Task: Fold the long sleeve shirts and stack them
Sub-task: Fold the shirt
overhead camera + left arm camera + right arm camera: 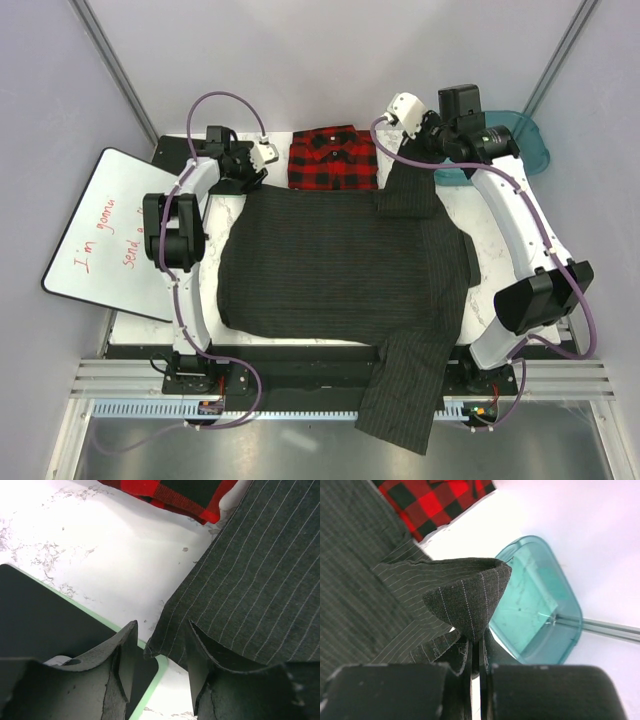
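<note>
A dark pinstriped long sleeve shirt lies spread over the white table, one sleeve hanging off the near edge. A folded red-and-black plaid shirt sits at the back, just beyond it. My left gripper hovers at the pinstriped shirt's back-left corner. In the left wrist view that gripper is open, with the shirt's corner lying between its fingers. My right gripper is shut on a fold of the pinstriped shirt, held raised at the back right.
A teal plastic tub stands at the back right corner, close behind the right gripper. A whiteboard with red writing leans off the table's left side. A dark panel with a green rim lies under the left gripper.
</note>
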### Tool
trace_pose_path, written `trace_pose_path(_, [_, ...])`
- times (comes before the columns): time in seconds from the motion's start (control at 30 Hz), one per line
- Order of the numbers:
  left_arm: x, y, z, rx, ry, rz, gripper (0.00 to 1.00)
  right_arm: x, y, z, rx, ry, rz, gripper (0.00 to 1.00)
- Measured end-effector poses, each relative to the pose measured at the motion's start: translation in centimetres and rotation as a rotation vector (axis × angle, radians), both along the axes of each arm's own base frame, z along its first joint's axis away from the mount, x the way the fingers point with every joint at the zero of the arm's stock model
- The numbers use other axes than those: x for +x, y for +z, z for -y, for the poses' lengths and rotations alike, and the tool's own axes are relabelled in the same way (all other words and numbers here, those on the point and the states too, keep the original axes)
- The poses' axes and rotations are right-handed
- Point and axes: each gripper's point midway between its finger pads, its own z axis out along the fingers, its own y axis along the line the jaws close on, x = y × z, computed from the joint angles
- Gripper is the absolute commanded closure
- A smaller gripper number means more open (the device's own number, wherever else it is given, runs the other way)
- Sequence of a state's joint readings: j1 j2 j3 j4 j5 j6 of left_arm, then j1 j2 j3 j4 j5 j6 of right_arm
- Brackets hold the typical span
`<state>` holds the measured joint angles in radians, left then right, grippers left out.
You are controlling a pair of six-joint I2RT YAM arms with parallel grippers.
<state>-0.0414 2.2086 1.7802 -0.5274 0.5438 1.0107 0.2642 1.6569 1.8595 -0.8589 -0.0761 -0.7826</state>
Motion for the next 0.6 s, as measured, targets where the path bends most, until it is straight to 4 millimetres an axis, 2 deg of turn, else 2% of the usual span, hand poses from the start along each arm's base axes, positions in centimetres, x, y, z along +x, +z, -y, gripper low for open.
trace_pose_path(0.3, [0.3, -1.1, -0.4, 0.049, -0.041, 0.018, 0.64, 1.9, 2.8, 0.7, -0.009, -0.051, 0.095, 1.0])
trace_pose_path(0.47, [0.4, -1.1, -0.4, 0.057, -0.052, 0.027, 0.79, 2.4, 5.6, 1.0, 0.004, -0.068, 0.17, 1.0])
trace_pose_path(0.6, [0.4, -1.1, -0.4, 0.059, -0.057, 0.03, 0.88, 2.5, 6.2, 1.0, 0.007, -0.072, 0.189, 1.0])
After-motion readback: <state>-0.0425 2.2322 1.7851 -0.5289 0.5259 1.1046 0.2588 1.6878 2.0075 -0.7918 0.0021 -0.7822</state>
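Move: The dark shirt's far left corner lies between the left hand's open fingers, about 1 cm below. The plaid shirt is some 18 cm to its right and 6 cm ahead, the black mat about 14 cm left and 4 cm ahead. The right hand already grips the sleeve; the far right shoulder lies roughly 25 cm below, 5 ahead and 6 right, the blue bin 19 ahead and 24 right. Right hand lifts the gripped sleeve about 6 cm, easing forward, while the left settles and pinches the corner. ##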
